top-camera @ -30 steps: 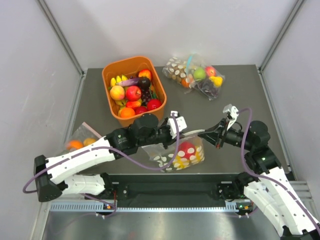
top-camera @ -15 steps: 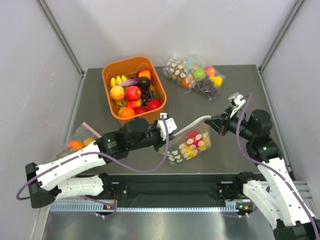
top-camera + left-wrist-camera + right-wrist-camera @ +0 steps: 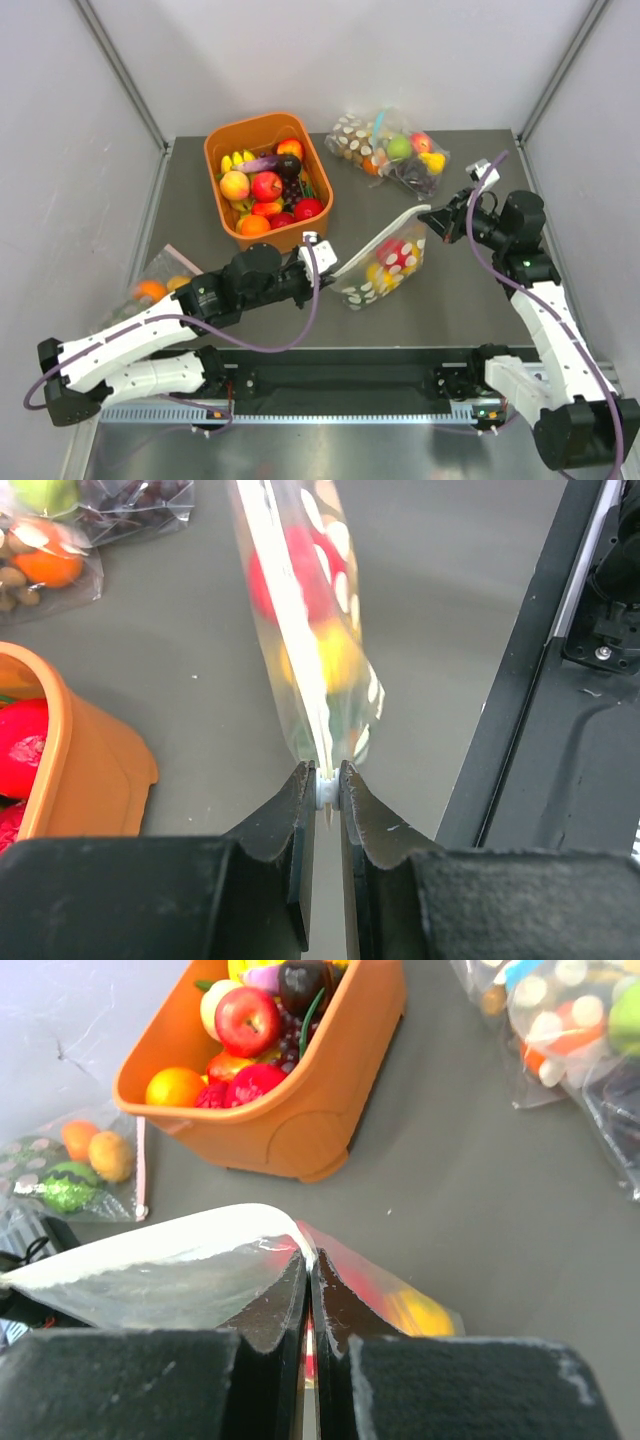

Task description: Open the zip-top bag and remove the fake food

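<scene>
The zip-top bag (image 3: 388,268), clear with white dots, hangs stretched between both grippers above the table. Its zip strip (image 3: 385,235) runs slanted from lower left to upper right. Red and yellow fake food (image 3: 392,254) shows through the plastic. My left gripper (image 3: 328,268) is shut on the small white piece at the strip's left end (image 3: 327,786). In the left wrist view the bag (image 3: 310,630) runs away from the jaws, with red and yellow fruit (image 3: 335,660) inside. My right gripper (image 3: 432,222) is shut on the bag's upper edge (image 3: 305,1245) at the right end.
An orange basket (image 3: 222,140) full of toy fruit stands at the back left. A dotted bag with a green apple and grapes (image 3: 395,150) lies at the back right. Another dotted bag with an orange fruit (image 3: 160,285) lies at the left edge.
The bag has moved back and right. The right gripper pulled back-right while the left gripper drew left, stretching the zip strip between them.
</scene>
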You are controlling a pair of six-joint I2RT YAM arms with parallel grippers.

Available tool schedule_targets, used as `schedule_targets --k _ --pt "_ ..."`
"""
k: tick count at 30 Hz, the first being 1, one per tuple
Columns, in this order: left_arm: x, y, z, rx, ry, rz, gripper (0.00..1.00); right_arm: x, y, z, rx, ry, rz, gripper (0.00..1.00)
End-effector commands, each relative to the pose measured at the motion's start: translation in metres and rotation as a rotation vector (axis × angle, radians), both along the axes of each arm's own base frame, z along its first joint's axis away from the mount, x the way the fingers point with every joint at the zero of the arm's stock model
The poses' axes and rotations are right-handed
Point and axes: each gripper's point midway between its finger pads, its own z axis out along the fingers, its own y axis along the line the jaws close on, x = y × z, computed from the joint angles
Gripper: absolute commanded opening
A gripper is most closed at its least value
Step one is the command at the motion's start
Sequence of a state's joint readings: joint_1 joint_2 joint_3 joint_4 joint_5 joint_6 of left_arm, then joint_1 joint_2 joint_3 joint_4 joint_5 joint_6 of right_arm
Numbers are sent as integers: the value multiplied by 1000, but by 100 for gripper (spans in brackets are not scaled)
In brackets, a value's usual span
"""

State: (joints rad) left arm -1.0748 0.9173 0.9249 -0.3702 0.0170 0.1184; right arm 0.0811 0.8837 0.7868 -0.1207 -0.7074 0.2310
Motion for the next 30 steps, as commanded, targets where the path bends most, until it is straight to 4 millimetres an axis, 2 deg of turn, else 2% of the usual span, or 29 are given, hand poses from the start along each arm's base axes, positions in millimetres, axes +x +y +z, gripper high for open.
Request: schedule_targets --k 1,7,10,12,14,15,16,18,19,20,21,24,27,30 --pt "-3 8 1 -11 11 16 0 19 -6 47 7 -157 -19 0" --pt "-3 3 2 -37 17 8 0 39 -4 44 -2 -128 -7 0" --pt "-8 -13 7 -90 33 -45 0 50 -1 44 1 -127 11 0" --pt "-7 -26 3 -106 64 -58 0 54 0 39 5 -103 12 1" --pt "-2 -40 -3 -121 85 -59 0 54 -1 38 6 -92 2 17" --pt "1 -45 -5 -124 92 -49 0 52 -4 33 6 -58 -22 26" --pt "8 -47 -6 -128 80 -22 0 51 -6 32 4 -47 -39 45" --pt "16 -60 -10 -170 115 16 0 43 -16 28 -15 -16 -112 54" --pt "19 -62 -10 -184 122 28 0 41 -21 28 -19 -7 -146 65" --pt "25 -65 -15 -192 124 57 0 34 -26 34 -19 -15 -183 66" --pt "29 -70 -7 -237 123 71 0 30 -36 24 -26 45 -253 66" --pt "42 -74 -5 -276 113 135 0 11 -47 17 -6 99 -345 67" --pt "51 -76 -5 -288 106 178 0 -5 -48 13 -7 127 -360 67" --pt "50 -79 -3 -306 102 170 0 -17 -48 5 -10 164 -369 67"
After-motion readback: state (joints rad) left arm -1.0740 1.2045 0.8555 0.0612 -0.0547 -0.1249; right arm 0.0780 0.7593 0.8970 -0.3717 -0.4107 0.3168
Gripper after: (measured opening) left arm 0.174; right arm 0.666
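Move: The bag, holding red and yellow fake food, hangs with each hand on one end of its zip edge. Its middle lies about 11 cm right, 4 cm ahead and 8 cm below the left hand, and some 9 cm left, 10 cm back and 8 cm below the right. The orange bin is roughly 22 cm ahead and 14 cm left of the left hand. A dark-backed fruit bag lies about 12 cm ahead and 2 cm left of the right hand. The bag's far zip corner is let go: the right hand carries it about 4 cm forward, opens wide, then draws away back and right, rising and turning some 20 degrees clockwise. The left fingers keep their pinch on the near zip end and, after a brief hold, bring it about 7 cm right and 4 cm forward, dipping then rising slightly. ##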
